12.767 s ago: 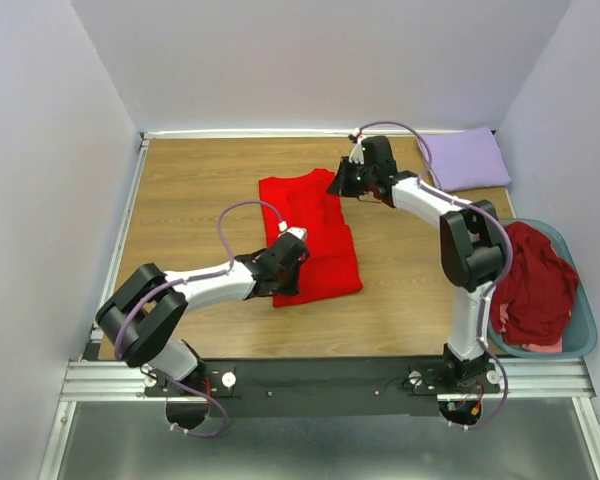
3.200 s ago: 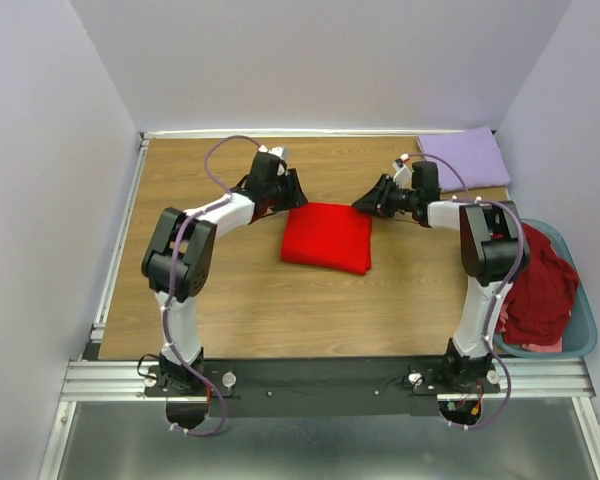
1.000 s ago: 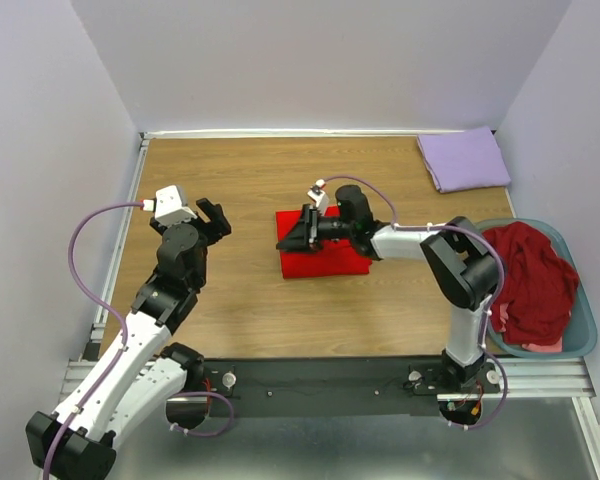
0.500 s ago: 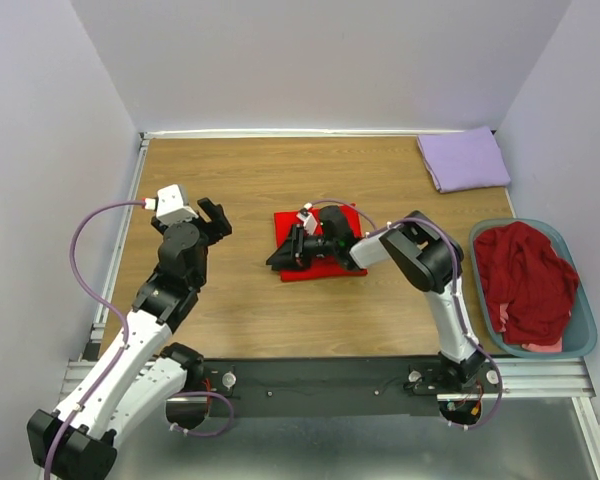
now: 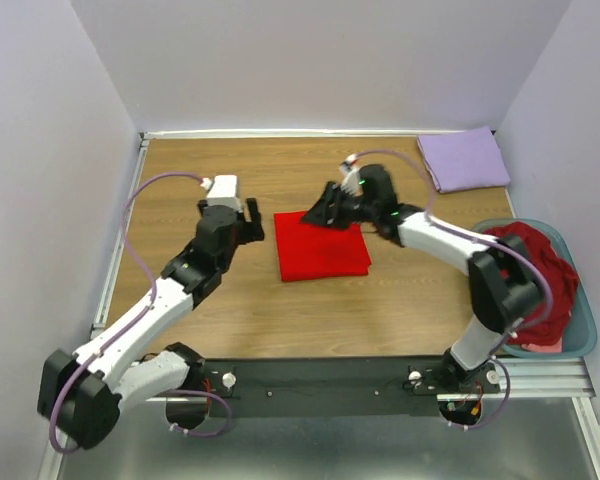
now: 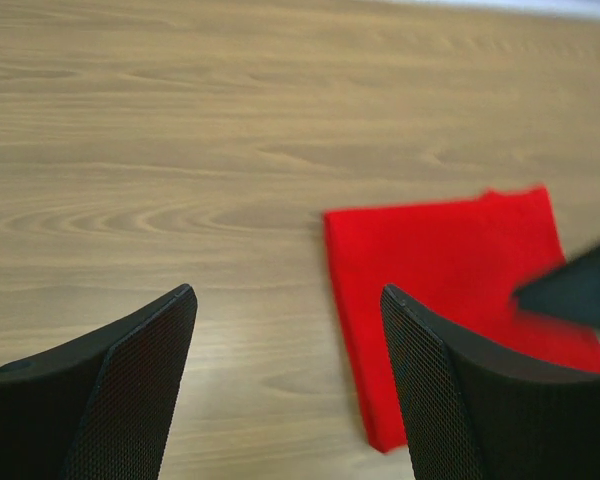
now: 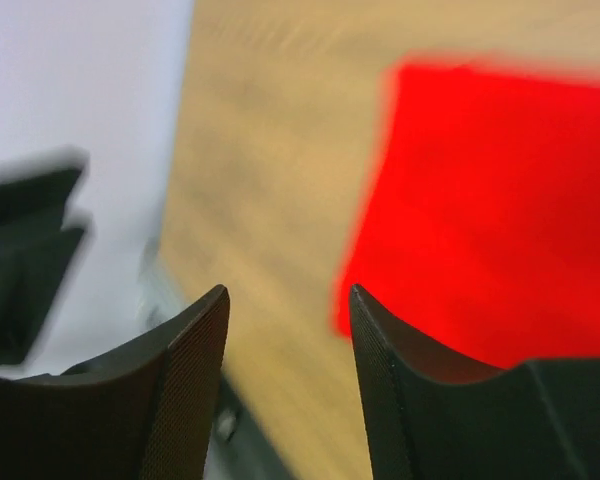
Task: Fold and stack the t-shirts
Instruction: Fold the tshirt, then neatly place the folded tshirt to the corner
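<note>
A bright red t-shirt (image 5: pixel 323 252) lies folded into a flat square at the middle of the table. My right gripper (image 5: pixel 327 213) hovers over its far edge, open and empty; its blurred wrist view shows the red t-shirt (image 7: pixel 500 200) beyond the right gripper (image 7: pixel 288 290). To the shirt's left, my left gripper (image 5: pixel 253 220) stands open with nothing between its fingers. Its wrist view has the red t-shirt (image 6: pixel 450 270) ahead and to the right of the left gripper (image 6: pixel 288 292). A folded lavender t-shirt (image 5: pixel 465 158) rests at the far right corner. Maroon t-shirts (image 5: pixel 530 285) are heaped in the basket.
The teal-blue basket (image 5: pixel 580 345) stands at the table's right edge beside the right arm's base. White walls close in the table on the left, far and right sides. Bare wood shows around the red shirt.
My right gripper has pulled back from the red shirt's near left corner to its far edge, and its jaws have widened. The left arm has swung right, toward the shirt.
</note>
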You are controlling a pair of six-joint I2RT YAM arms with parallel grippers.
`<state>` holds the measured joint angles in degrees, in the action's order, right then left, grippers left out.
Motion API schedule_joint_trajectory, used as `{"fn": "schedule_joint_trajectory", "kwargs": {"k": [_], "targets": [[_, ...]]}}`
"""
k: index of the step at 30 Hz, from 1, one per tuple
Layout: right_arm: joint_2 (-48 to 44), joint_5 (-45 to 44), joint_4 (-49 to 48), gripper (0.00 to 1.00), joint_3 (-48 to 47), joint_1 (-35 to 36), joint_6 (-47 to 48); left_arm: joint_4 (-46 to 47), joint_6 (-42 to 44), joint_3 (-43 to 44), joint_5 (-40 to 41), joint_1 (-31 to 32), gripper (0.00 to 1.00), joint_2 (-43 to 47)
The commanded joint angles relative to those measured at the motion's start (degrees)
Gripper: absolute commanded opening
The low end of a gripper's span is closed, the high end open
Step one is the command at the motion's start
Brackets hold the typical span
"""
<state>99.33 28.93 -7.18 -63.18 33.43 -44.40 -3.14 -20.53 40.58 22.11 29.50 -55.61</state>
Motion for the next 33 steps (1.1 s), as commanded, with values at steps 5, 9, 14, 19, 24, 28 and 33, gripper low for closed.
{"fn": "schedule_joint_trajectory", "kwargs": {"k": [5,9,14,19,24,28,33], "targets": [[-14.7,-17.5,25.8,0.72,7.2,-16.9,18.1,-5.1,3.7,12.6,0.4,18.2,0.8,-15.4],[-19.2,-22.5,30.8,0.84,9.6,-23.6,20.2,-8.2,5.4,20.1,3.2,26.3,0.74,-26.9],[-22.6,-20.9,32.8,0.94,12.9,-29.8,19.8,-17.2,9.3,35.2,6.3,34.5,0.62,-46.9],[-23.6,-20.1,32.9,0.95,14.7,-31.1,18.8,-19.5,11.7,43.0,5.4,37.9,0.61,-57.0],[-23.7,-22.1,33.0,0.99,15.2,-31.3,18.3,-16.6,13.2,44.3,3.6,37.9,0.61,-60.9],[-23.6,-22.2,33.0,1.0,15.5,-31.4,18.3,-15.1,14.5,44.8,4.9,37.7,0.61,-63.1],[-23.7,-22.0,32.9,1.0,16.1,-31.3,18.3,-13.3,15.5,44.9,4.3,37.2,0.6,-64.8]]}}
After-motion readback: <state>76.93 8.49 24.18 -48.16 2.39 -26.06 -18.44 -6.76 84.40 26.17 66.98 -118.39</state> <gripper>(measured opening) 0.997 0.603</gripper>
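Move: Some 19 cm to the left hand's right, roughly level with it in reach (2 cm back) and about 19 cm below, lies the folded red t-shirt's middle. From the right hand, already clear above it, that middle is about 4 cm back, 2 cm to the right and 12 cm below. Also from the right hand and about as low, the purple cloth lies roughly 38 cm right and 17 cm ahead, the laundry tub about 52 cm right and 12 cm back. Sweeping right together, both hands change places over the t-shirt: the right hand clears off it, about 29 cm right and bowing briefly forward, ends some 6 cm lower and opens wide. The left crosses about 30 cm right, then sinks 16 cm and draws back a little to the shirt's near right corner, turning clockwise, its left side rising and fingers tipping down while they narrow partway. ##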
